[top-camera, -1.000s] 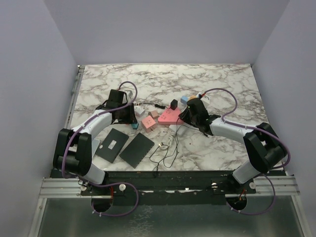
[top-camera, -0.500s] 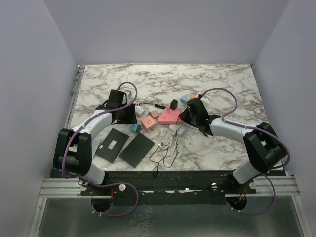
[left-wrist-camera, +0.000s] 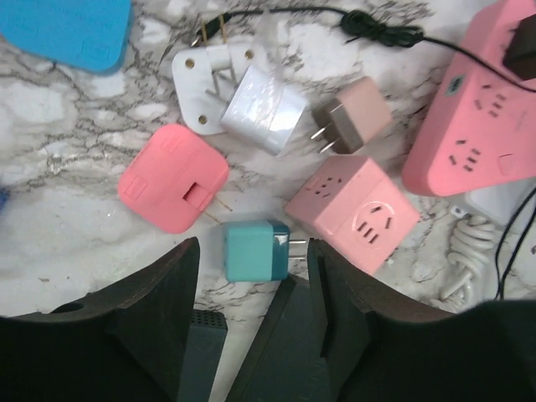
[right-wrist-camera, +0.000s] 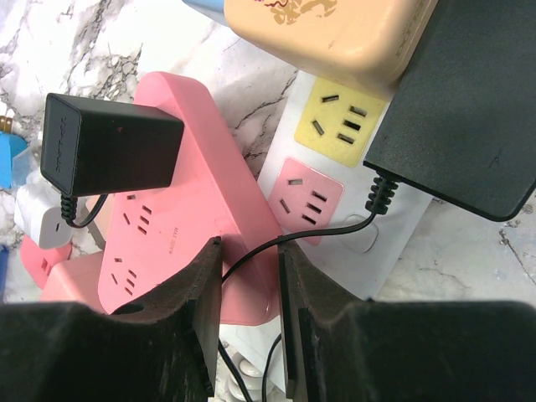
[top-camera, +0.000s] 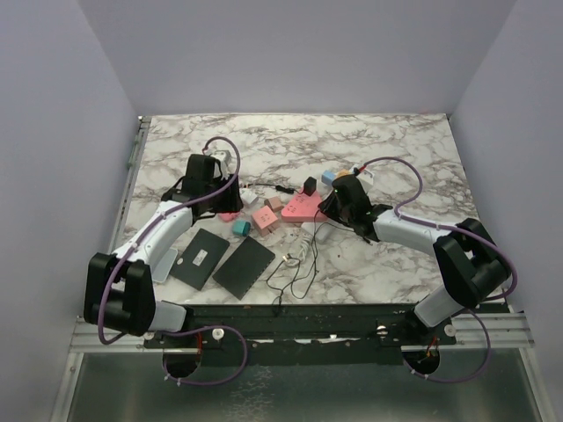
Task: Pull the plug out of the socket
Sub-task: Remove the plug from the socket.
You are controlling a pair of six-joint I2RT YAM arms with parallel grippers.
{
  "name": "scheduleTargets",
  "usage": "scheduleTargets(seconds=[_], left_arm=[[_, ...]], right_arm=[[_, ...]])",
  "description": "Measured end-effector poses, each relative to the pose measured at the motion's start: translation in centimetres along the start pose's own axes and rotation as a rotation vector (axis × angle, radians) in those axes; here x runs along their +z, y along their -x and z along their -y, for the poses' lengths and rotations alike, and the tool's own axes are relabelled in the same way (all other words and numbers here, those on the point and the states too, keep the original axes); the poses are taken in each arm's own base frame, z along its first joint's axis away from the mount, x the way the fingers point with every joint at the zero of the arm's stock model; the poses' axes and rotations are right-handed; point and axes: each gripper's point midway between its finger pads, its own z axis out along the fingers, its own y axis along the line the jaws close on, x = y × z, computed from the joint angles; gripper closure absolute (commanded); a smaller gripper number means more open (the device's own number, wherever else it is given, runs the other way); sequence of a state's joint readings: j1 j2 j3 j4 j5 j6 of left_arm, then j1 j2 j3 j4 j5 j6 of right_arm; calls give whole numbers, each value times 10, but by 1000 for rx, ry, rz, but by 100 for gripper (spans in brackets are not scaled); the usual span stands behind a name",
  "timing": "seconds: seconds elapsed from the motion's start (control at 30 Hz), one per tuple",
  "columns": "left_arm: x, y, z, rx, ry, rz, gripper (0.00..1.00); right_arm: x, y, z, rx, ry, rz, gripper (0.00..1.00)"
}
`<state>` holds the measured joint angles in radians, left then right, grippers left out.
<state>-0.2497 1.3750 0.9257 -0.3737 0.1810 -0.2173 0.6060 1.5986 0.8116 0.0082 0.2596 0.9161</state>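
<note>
The socket [right-wrist-camera: 402, 230], a white strip with yellow and pink outlets, lies under my right gripper [right-wrist-camera: 247, 251] and shows in the top view [top-camera: 319, 233]. A big black adapter [right-wrist-camera: 461, 109] and a beige one [right-wrist-camera: 335, 33] sit plugged into it. The right jaws stand a narrow gap apart over the end of a pink power strip [right-wrist-camera: 193, 209]. A thin black cable crosses between them and the strip's end is clamped. A teal plug [left-wrist-camera: 251, 251] lies loose on the marble [top-camera: 240, 228], prongs to the right. My left gripper [left-wrist-camera: 253, 244] hovers open above it [top-camera: 226, 208].
Around the teal plug lie a pink cube socket [left-wrist-camera: 356, 209], a flat pink plug [left-wrist-camera: 172, 176], white adapters [left-wrist-camera: 264, 105] and a tan plug [left-wrist-camera: 356, 121]. A small black adapter [right-wrist-camera: 109, 155] sits on the pink strip. Two black pads [top-camera: 244, 265] and loose cords [top-camera: 295, 264] lie near the front.
My left gripper opened and let the teal plug go, then rose. The plug now rests on the table. The right arm has not moved.
</note>
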Motion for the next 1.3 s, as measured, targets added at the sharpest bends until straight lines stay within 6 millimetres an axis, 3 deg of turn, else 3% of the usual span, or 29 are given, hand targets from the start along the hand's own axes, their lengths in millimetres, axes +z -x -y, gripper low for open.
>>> scheduleTargets(seconds=[0.17, 0.3, 0.43, 0.57, 0.77, 1.03, 1.3], left_arm=[[-9, 40, 33, 68, -62, 101, 41], [-5, 75, 83, 153, -145, 155, 35], [17, 93, 141, 232, -232, 162, 35], [48, 95, 174, 268, -273, 133, 35], [88, 82, 195, 309, -271, 69, 34], [96, 67, 207, 385, -239, 50, 36], [107, 58, 202, 431, -181, 43, 41]], right_arm=[[0, 0, 0, -1, -1, 4, 69], [-1, 0, 0, -2, 1, 5, 69], [-1, 0, 0, -4, 6, 9, 69], [-1, 0, 0, -9, 11, 14, 69], [-1, 0, 0, -9, 18, 19, 69], [0, 0, 0, -13, 26, 25, 69], [0, 0, 0, -11, 29, 27, 70]])
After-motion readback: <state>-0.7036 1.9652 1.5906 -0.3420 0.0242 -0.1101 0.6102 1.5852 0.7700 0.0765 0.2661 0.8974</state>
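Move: The black plug, standing in the pink socket, lies about 23 cm right and 8 cm ahead of the left hand, roughly level with it. The socket's middle is some 20 cm right, 4 ahead, 5 below; the blue plug 27 right, 12 ahead, 3 below; the pink cube 8 right, 5 below. From the right hand, already gripping the socket's near right end, the black plug is about 6 cm ahead, 5 left, 4 above. Left hand swings some 22 cm right and forward, rising then sinking, open fingers ending around the black plug. ##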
